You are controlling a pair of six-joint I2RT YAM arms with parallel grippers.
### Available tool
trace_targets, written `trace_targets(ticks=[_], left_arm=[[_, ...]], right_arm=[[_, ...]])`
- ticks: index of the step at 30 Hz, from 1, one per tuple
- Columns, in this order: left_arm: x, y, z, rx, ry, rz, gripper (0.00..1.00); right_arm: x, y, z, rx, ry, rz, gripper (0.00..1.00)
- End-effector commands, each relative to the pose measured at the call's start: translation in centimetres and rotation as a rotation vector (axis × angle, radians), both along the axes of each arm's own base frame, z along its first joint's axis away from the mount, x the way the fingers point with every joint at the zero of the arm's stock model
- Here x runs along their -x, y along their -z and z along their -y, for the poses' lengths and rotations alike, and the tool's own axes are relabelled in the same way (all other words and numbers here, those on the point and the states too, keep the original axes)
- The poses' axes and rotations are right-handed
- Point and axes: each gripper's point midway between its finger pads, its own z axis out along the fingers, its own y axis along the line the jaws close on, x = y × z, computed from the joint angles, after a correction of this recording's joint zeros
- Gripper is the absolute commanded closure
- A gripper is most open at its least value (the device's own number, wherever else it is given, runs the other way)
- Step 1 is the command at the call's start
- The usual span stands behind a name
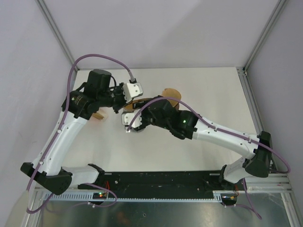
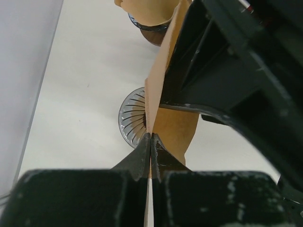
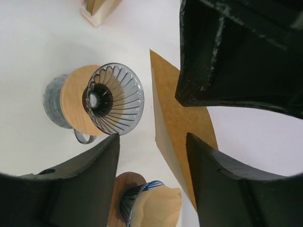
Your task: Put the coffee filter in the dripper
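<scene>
My left gripper [image 2: 151, 137] is shut on the edge of a brown paper coffee filter [image 2: 173, 126] and holds it upright above the table. Below it stands an empty ribbed glass dripper [image 2: 129, 116] with a wooden collar, also seen in the right wrist view [image 3: 115, 98]. My right gripper [image 3: 152, 142] is open, its jaws on either side of the hanging filter [image 3: 180, 118] without closing on it. In the top view both grippers meet near the table's middle, left [image 1: 123, 100] and right [image 1: 134, 127], and hide the dripper.
A second dripper [image 3: 151, 203] with a filter inside it stands close by, and shows in the top view [image 1: 170, 93]. A wooden filter holder [image 3: 97, 8] sits beyond the empty dripper, at the left in the top view [image 1: 99, 115].
</scene>
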Motion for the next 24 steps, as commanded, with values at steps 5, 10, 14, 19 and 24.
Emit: trace_targets(ticks=[5,10,14,19,24], left_arm=[[1.5,-3.5,0.5,0.076,0.035,0.047,1.0],[0.9,-3.0,0.6,0.057,0.033,0.048,0.92],[1.2,-2.1,1.5,0.054,0.078,0.036,0.69],[0.8,-0.8,2.0,0.029,0.084,0.034,0.57],[-0.1,0.1,1.8,-0.006,0.072,0.055,0.56]], right_arm=[[-1.5,-0.5,0.8,0.096,0.124,0.115,0.71],[-1.1,-0.2,0.7,0.119,0.128,0.142,0.98],[-0.9,-0.2,0.3,0.111,0.114,0.139,1.0],[-0.6,-0.5,-0.1,0.096,0.097,0.131,1.0],[-0.2,-0.7,-0.2,0.083,0.074,0.123,1.0]])
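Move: The coffee filter, still pinched at its left end by the left hand, has its middle about 4 cm right and 1 cm ahead of that hand. From the open right hand the filter's middle is some 3 cm left and 2 cm ahead, level. Below, the dripper on the mug lies about 4 cm left of the right hand, 2 cm back and 11 cm down; the carafe with the blue dripper stands roughly 14 cm right, 1 cm ahead, 11 cm down. Right hand dips about 2 cm and pinches the filter's right end; then the left fingers open nearly halfway. ##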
